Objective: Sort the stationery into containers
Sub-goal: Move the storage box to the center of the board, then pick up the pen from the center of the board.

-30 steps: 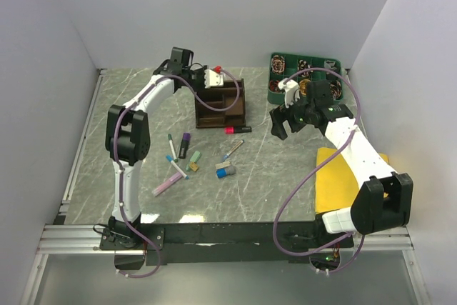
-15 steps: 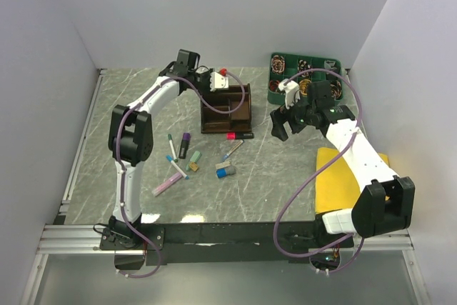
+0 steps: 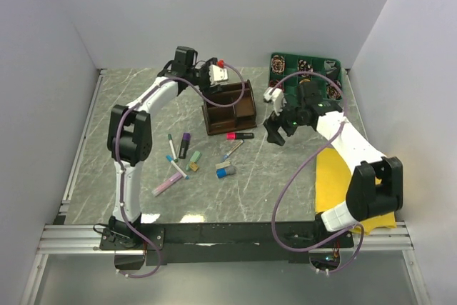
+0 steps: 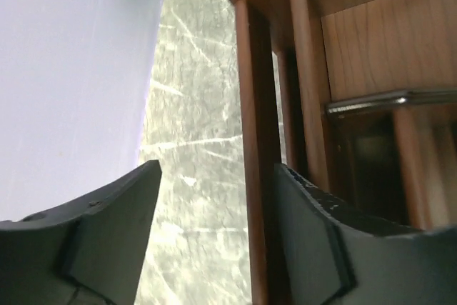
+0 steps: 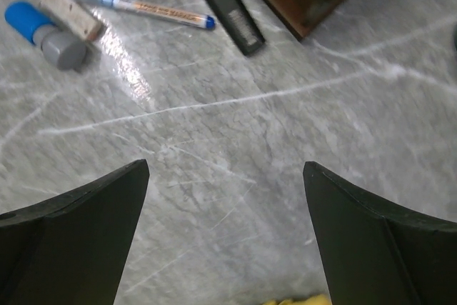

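Note:
The dark brown wooden organiser (image 3: 230,108) stands at the back middle of the table. My left gripper (image 3: 218,73) hangs over its far edge, open. In the left wrist view the left gripper (image 4: 218,169) straddles the organiser's back wall (image 4: 257,176), which lies close to the right finger with a gap on the other side. Just in front of the organiser lies a pink-black highlighter (image 3: 239,135) (image 5: 221,1). My right gripper (image 3: 278,123) (image 5: 225,166) is open and empty, well above bare table to its right. A thin pen (image 5: 143,8), a blue-grey piece (image 5: 43,30), a purple marker (image 3: 184,144) and a pink marker (image 3: 168,182) lie scattered in front.
A green tray (image 3: 303,76) of coiled cables stands at the back right, behind the right arm. A yellow cloth (image 3: 343,176) lies at the right edge. White walls close in the table on three sides.
The left gripper dragged the organiser rightward and turned it, then opened its jaws off the wall. The right gripper moved left toward the organiser and the pink-black highlighter.

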`<move>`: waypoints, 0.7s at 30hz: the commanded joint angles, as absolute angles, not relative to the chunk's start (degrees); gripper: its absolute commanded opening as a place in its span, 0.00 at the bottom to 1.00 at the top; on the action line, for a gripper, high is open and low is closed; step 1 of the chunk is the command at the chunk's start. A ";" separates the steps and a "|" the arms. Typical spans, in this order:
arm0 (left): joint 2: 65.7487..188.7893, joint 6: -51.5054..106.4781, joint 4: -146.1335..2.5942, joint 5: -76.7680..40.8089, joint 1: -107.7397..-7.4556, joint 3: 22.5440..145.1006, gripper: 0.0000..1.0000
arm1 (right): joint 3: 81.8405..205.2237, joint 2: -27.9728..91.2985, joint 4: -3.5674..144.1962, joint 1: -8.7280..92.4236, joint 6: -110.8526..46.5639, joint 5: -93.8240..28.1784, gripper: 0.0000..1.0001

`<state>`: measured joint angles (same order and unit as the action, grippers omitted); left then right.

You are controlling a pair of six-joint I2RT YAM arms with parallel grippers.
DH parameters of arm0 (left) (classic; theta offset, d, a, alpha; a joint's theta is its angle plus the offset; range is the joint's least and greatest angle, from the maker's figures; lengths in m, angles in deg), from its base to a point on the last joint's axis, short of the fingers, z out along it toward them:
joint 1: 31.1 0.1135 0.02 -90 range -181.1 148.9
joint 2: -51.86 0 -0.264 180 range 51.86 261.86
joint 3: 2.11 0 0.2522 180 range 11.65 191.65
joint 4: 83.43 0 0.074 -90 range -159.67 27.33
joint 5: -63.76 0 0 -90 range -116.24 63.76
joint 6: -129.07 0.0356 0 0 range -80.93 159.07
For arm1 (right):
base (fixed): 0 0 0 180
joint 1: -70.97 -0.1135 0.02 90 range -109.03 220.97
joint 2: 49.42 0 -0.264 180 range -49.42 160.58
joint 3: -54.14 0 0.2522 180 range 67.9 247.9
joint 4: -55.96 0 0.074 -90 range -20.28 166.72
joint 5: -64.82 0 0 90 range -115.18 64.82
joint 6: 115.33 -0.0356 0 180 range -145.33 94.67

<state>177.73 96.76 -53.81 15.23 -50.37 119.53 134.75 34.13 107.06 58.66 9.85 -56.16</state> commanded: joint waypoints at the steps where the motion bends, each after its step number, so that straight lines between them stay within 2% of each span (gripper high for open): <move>1: 170.44 88.82 -55.34 15.68 -47.98 117.13 0.80 | 136.89 36.36 106.90 56.04 24.14 -59.72 0.98; 3: 166.14 85.83 -55.69 15.77 -46.66 114.16 0.82 | 137.59 38.46 106.90 54.46 28.08 -60.77 0.99; 4: 164.38 84.69 -57.00 15.25 -45.44 112.48 0.99 | 138.03 39.26 107.16 54.02 29.24 -60.86 1.00; 9: 152.16 65.94 -67.98 5.16 -41.04 93.01 0.99 | 140.84 44.71 106.99 48.75 34.08 -59.21 1.00; 12: 148.20 53.54 -69.31 -6.45 -38.23 85.34 0.99 | 141.81 47.25 104.09 44.63 34.70 -57.09 0.89; 13: 147.41 51.13 -68.71 -7.34 -36.13 84.09 0.99 | 142.51 48.13 103.91 43.74 34.79 -55.96 0.82; 17: 141.97 43.38 -69.13 -7.52 -31.37 76.62 0.99 | 151.18 55.85 107.32 40.83 34.35 -55.33 0.66; 21: 136.60 45.04 -75.28 -10.67 -29.60 67.75 1.00 | 157.45 61.23 112.34 40.39 34.43 -55.85 0.63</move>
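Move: The storage box, middle about 16 cm to the right hand's left, 9 cm ahead and 8 cm below it, has the left hand at its far wall: from there its middle is roughly 8 cm back, 5 cm to the right and 8 cm down. From the right hand, the pink highlighter lies 13 cm left and 2 cm back along the box's near side, and the marker pen 15 cm left and 8 cm back, both some 14 cm down. The storage box is left free at its far wall as the left hand, already loosened, spreads fully and swings away some 25 cm left and somewhat back, rising then sinking, its fingers turning counter-clockwise to point forward. Meanwhile the right hand travels about 13 cm left towards the box's near side by the pink highlighter, sinking, turning counter-clockwise and closing part-way. ##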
